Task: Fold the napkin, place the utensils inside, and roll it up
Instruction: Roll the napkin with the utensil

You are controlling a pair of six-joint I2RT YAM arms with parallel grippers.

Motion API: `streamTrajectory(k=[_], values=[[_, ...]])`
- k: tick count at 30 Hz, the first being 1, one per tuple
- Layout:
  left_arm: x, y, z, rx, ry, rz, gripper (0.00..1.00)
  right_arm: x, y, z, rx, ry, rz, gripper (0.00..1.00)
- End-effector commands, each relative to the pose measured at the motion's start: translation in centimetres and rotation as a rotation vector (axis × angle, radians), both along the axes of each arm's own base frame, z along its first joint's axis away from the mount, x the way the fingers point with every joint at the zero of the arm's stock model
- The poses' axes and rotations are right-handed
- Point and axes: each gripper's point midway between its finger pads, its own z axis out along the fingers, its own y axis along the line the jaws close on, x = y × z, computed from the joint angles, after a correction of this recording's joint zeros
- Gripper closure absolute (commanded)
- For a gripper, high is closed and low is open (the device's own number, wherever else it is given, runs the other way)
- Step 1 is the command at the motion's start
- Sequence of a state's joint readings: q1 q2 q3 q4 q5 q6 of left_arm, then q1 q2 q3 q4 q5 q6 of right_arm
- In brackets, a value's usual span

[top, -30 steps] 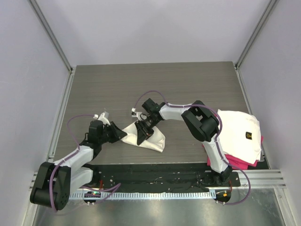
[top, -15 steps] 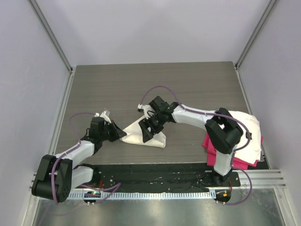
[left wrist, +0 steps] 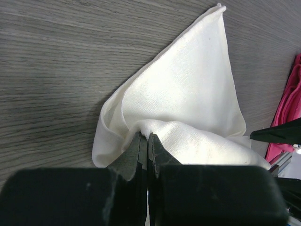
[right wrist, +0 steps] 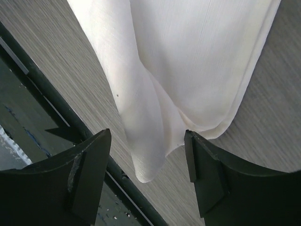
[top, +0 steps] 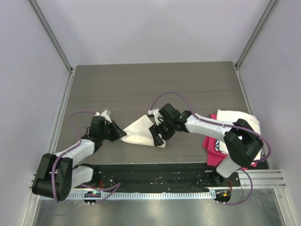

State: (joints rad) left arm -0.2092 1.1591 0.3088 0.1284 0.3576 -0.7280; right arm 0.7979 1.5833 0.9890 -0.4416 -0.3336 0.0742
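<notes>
The napkin lies on the wood table as a cream-white folded wedge, also seen in the left wrist view and the right wrist view. My left gripper is shut on the napkin's left fold. Over the napkin's right end my right gripper stands open, its fingers either side of a hanging corner, not touching it. The utensils are out of view.
A folded white cloth with a small dark logo lies on pink cloth at the right edge. The black base rail runs along the near table edge, close under the napkin's corner.
My right gripper has let go of the napkin, opened and drawn back to the right. The left gripper has closed fully on the left fold. The napkin now lies flatter.
</notes>
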Motion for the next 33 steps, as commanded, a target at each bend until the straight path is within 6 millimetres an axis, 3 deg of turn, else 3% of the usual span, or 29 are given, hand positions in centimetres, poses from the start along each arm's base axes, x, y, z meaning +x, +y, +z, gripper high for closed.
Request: streamTrajectory(k=[1,3,8,11,18,24,33], values=[[0.4,0.2,0.2,0.023,-0.005,-0.001,1.0,-0.9,0.2,0.5,0.032,0.001,-0.007,0.31],[0.4,0.2,0.2,0.026,-0.004,0.001,1.0,-1.2,0.3,0.4,0.042,0.017,0.001,0.34],[0.5,0.3,0.3,0.028,0.0,0.007,1.0,-1.7,0.5,-0.7,0.023,0.082,-0.005,0.59],[0.6,0.4,0.3,0.037,0.005,0.011,1.0,-2.2,0.7,-1.0,0.02,0.133,-0.004,0.68],[0.9,0.9,0.0,0.068,0.038,0.029,1.0,-2.8,-0.1,-2.9,-0.014,0.261,-0.036,0.78],[1.1,1.1,-0.9,0.089,0.087,0.043,1.0,-1.6,0.2,-2.2,0.058,0.354,-0.081,0.8],[0.9,1.5,-2.2,0.116,0.167,0.066,1.0,-0.5,-2.5,-6.3,-0.031,0.446,-0.181,0.81]])
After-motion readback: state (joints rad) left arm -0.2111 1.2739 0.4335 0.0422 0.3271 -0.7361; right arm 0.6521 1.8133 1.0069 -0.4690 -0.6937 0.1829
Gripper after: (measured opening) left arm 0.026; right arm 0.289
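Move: The right hand hangs open over the napkin roll's right end, which is about 3 cm back, level sideways and some 3 cm below. The unrolled flap's middle is roughly 6 cm ahead of that hand and 7 cm to its left, the roll's left end about 16 cm to its left and 1 cm ahead, both some 4 cm lower. From the left hand, shut on that left end, the right end is about 17 cm to the right and 3 cm back. Down and back about 3 cm each, the right hand lowers its closing fingers around the roll's right end and pinches the rolled cloth. Keeping that grip, it eases forward about 1 cm while the wrist tips some 25 degrees, fingertips swinging back towards the base. Late on, the left hand, still shut on its end, pushes forward about 2 cm. ##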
